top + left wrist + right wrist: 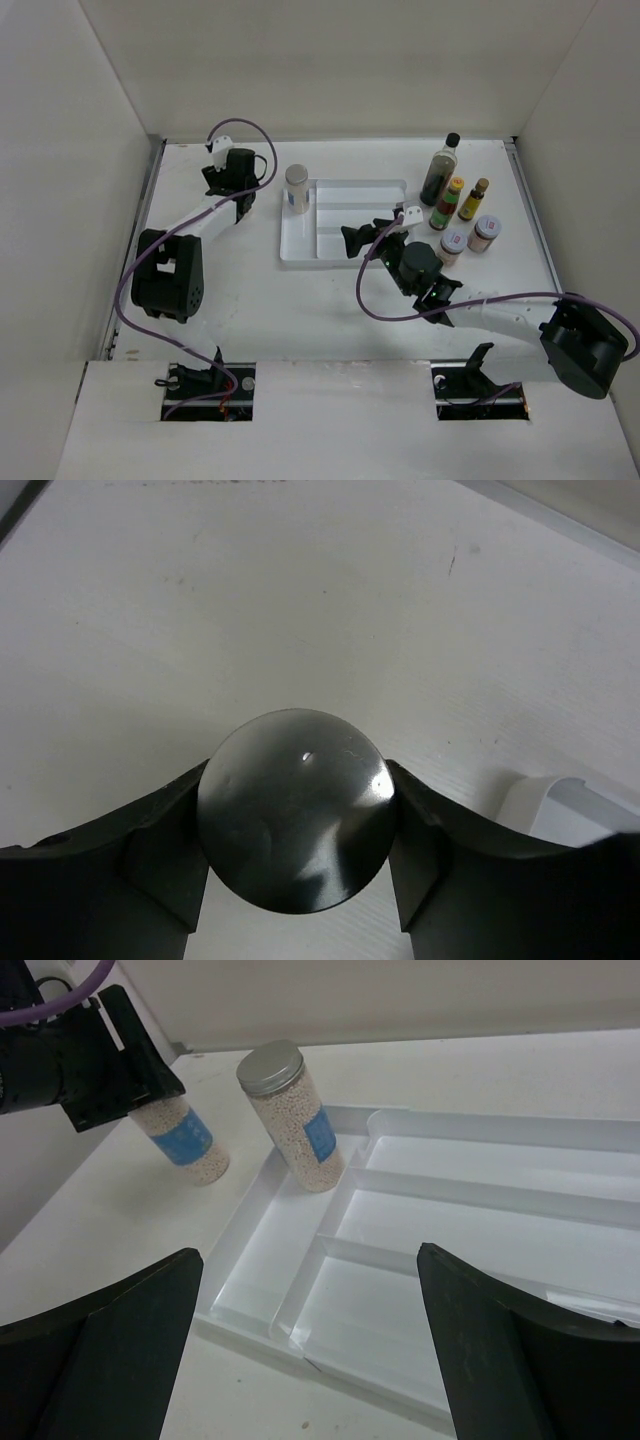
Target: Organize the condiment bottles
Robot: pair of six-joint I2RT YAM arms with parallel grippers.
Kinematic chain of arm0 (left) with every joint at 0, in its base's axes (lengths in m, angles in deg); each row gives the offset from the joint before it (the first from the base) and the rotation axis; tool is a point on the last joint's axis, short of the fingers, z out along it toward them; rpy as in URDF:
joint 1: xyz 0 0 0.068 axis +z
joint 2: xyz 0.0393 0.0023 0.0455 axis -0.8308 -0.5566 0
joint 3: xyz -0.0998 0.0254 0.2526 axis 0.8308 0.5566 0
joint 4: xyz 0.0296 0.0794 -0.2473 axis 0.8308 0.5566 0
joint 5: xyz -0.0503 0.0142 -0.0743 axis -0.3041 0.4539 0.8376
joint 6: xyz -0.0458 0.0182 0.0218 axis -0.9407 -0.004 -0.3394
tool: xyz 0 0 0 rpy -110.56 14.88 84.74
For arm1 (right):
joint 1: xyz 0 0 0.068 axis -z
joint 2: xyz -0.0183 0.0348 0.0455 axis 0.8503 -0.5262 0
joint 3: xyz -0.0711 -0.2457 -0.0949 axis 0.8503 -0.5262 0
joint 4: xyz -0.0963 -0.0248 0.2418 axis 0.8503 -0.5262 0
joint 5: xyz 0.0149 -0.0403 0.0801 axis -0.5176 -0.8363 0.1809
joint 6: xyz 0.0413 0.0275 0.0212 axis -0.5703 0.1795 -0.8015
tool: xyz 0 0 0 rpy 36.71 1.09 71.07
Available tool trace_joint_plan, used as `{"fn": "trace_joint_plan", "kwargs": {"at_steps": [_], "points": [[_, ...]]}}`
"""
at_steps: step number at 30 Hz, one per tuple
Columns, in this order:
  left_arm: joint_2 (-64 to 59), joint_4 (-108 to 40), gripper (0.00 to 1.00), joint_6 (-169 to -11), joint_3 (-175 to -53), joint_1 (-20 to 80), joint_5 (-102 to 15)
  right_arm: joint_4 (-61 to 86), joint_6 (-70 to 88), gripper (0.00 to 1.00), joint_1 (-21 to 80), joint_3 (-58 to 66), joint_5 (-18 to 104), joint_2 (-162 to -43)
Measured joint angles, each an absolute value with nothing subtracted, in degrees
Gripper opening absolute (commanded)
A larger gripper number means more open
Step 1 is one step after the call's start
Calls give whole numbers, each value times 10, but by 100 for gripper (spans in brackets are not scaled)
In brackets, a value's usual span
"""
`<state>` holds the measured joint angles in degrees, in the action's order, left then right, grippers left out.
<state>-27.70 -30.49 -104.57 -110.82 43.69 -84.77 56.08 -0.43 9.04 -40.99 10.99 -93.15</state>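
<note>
My left gripper [238, 185] is shut on a grey-lidded jar of pale grains [182, 1138], just left of the white divided tray [345, 185]; its lid [295, 825] fills the gap between my fingers. A second grey-lidded jar [297, 188] stands upright in the tray's far left compartment [292, 1118]. My right gripper [365, 236] hangs open and empty over the tray's middle [310, 1360]. To the right of the tray stand the tall dark bottle [440, 170], the yellow-capped red-green bottle [450, 203], the small yellow-labelled bottle [474, 200] and two pinkish spice jars [452, 247] [485, 233].
The tray's other compartments [470, 1230] hold nothing. White walls close in the table on the left, back and right. A tray corner [570, 800] shows beside my left fingers. Purple cables loop over both arms.
</note>
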Motion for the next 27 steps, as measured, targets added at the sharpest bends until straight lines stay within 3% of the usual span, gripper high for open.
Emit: {"fn": "trace_joint_plan", "kwargs": {"at_steps": [5, 15, 27], "points": [[-216, -293, 41, -1059, -1064, 407, -871, 561, -4, 94, 90, -410, 110, -931], [27, -302, 41, -1051, -926, 233, -909, 561, -12, 94, 95, -411, 110, -914], [-80, -338, 41, -1050, -910, 137, -892, 566, -24, 94, 109, -417, 110, -905]]}}
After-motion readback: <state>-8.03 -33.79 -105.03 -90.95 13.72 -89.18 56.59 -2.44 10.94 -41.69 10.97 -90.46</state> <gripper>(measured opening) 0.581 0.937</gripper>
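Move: The left hand grips a condiment bottle by its top. Its place, the near end of the tray's left compartment, is about 14 cm back, 17 cm to the right and 9 cm below. The other bottle stands in that compartment, roughly 17 cm right and 4 cm back from the left hand. From the right hand, the near end lies some 16 cm left, 7 cm ahead and 15 cm down. Left hand keeps its grip, arcing up, about 17 cm right and 14 back, then down towards the near-left compartment. ##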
